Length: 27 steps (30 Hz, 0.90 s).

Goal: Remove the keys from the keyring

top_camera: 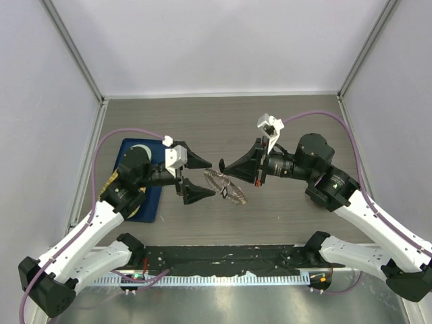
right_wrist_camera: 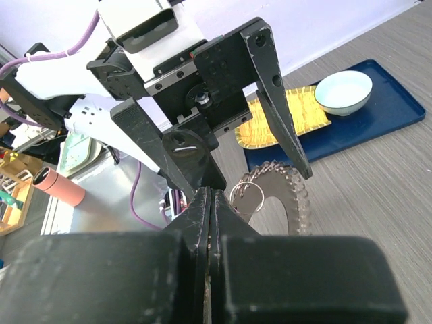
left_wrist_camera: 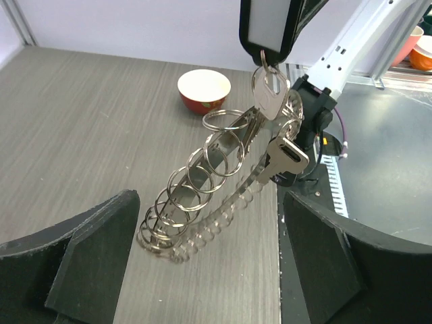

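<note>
The keyring (top_camera: 228,187), a circle of many linked metal rings, hangs tilted above the table's centre. Its low end (left_wrist_camera: 162,233) is clear of the wood. Its top is lifted by my right gripper (top_camera: 221,165), which is shut on a small ring there (left_wrist_camera: 262,59). One silver key (left_wrist_camera: 273,93) hangs just under those fingers and a second key (left_wrist_camera: 286,156) dangles lower. My left gripper (left_wrist_camera: 210,202) is open, its fingers (left_wrist_camera: 94,256) on either side of the ring's low end without touching it. In the right wrist view the shut right gripper (right_wrist_camera: 210,192) points at the keyring (right_wrist_camera: 293,196).
A blue tray (right_wrist_camera: 378,111) lies at the left under my left arm, carrying a yellow mat (right_wrist_camera: 290,118) and a pale bowl (right_wrist_camera: 344,91). A red bowl with a white inside (left_wrist_camera: 204,91) stands on the table beyond the ring. The metal front edge (top_camera: 270,297) lies near the arm bases.
</note>
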{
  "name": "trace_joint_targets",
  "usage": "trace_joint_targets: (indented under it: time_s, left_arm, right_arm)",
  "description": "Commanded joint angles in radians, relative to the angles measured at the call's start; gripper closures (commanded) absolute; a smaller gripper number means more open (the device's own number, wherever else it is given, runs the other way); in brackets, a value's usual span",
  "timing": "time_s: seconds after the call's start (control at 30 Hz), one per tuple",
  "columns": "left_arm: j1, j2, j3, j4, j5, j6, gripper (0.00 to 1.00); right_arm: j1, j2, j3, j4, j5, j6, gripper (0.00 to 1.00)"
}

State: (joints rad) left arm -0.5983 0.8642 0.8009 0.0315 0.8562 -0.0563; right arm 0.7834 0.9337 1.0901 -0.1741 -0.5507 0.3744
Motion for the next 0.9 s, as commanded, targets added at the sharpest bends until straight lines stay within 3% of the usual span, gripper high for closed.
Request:
trace_joint_targets:
  time_s: [0.0,0.23,0.43,0.6,0.63,0.73,0.77,0.87]
  left_arm:
    - [-0.001,-0.021,-0.043,0.097,0.018,-0.033,0.09]
    - [-0.003,0.002,-0.049,0.137,0.063,-0.082,0.17]
    - [-0.003,0.004,-0.081,0.176,0.070,-0.091,0.10]
    - [-0.003,0.016,-0.072,0.208,0.136,-0.131,0.17]
    - [-0.003,0.021,-0.069,0.214,0.150,-0.140,0.21]
    - [-0.003,0.033,-0.065,0.222,0.211,-0.161,0.47]
    - [-0.003,0.032,-0.065,0.225,0.222,-0.163,0.65]
    - [-0.003,0.026,-0.075,0.220,0.242,-0.166,1.00]
  right_arm:
    - [0.004,-0.019,-0.018,0.133,-0.038,0.029,0.99]
    - [0.004,-0.006,-0.047,0.266,-0.133,0.090,0.99]
    - [0.005,-0.009,-0.064,0.320,-0.207,0.124,0.99]
    - [0.004,-0.003,-0.058,0.331,-0.247,0.130,0.99]
    - [0.004,-0.003,-0.059,0.337,-0.250,0.133,0.99]
    - [0.004,-0.004,-0.059,0.344,-0.246,0.141,0.99]
    - [0.004,-0.006,-0.059,0.344,-0.230,0.143,0.99]
    - [0.004,-0.012,-0.053,0.312,-0.198,0.135,0.99]
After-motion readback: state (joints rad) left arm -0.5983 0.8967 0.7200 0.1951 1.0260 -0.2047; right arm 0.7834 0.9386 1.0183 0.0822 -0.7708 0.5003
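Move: The keyring hangs edgewise from the right fingers with its middle about 4 cm to the left hand's right, 2 cm back and about level; its near end is already between the open left fingers. The black key fob in the right grip is some 3 cm to the left hand's right, 1 cm back and 6 cm higher. From the right hand the keyring's middle lies roughly 6 cm below, 1 cm back and 1 cm left. The left fingers close late, from wide open to nearly shut, around the near end of the keyring with its small rings, as that hand draws back about 2.5 cm, sinks a little and turns some 10 degrees clockwise. The right hand keeps its pinch on the black key fob and carries it back about 3.5 cm and up 2, turning roughly 15 degrees counter-clockwise. ##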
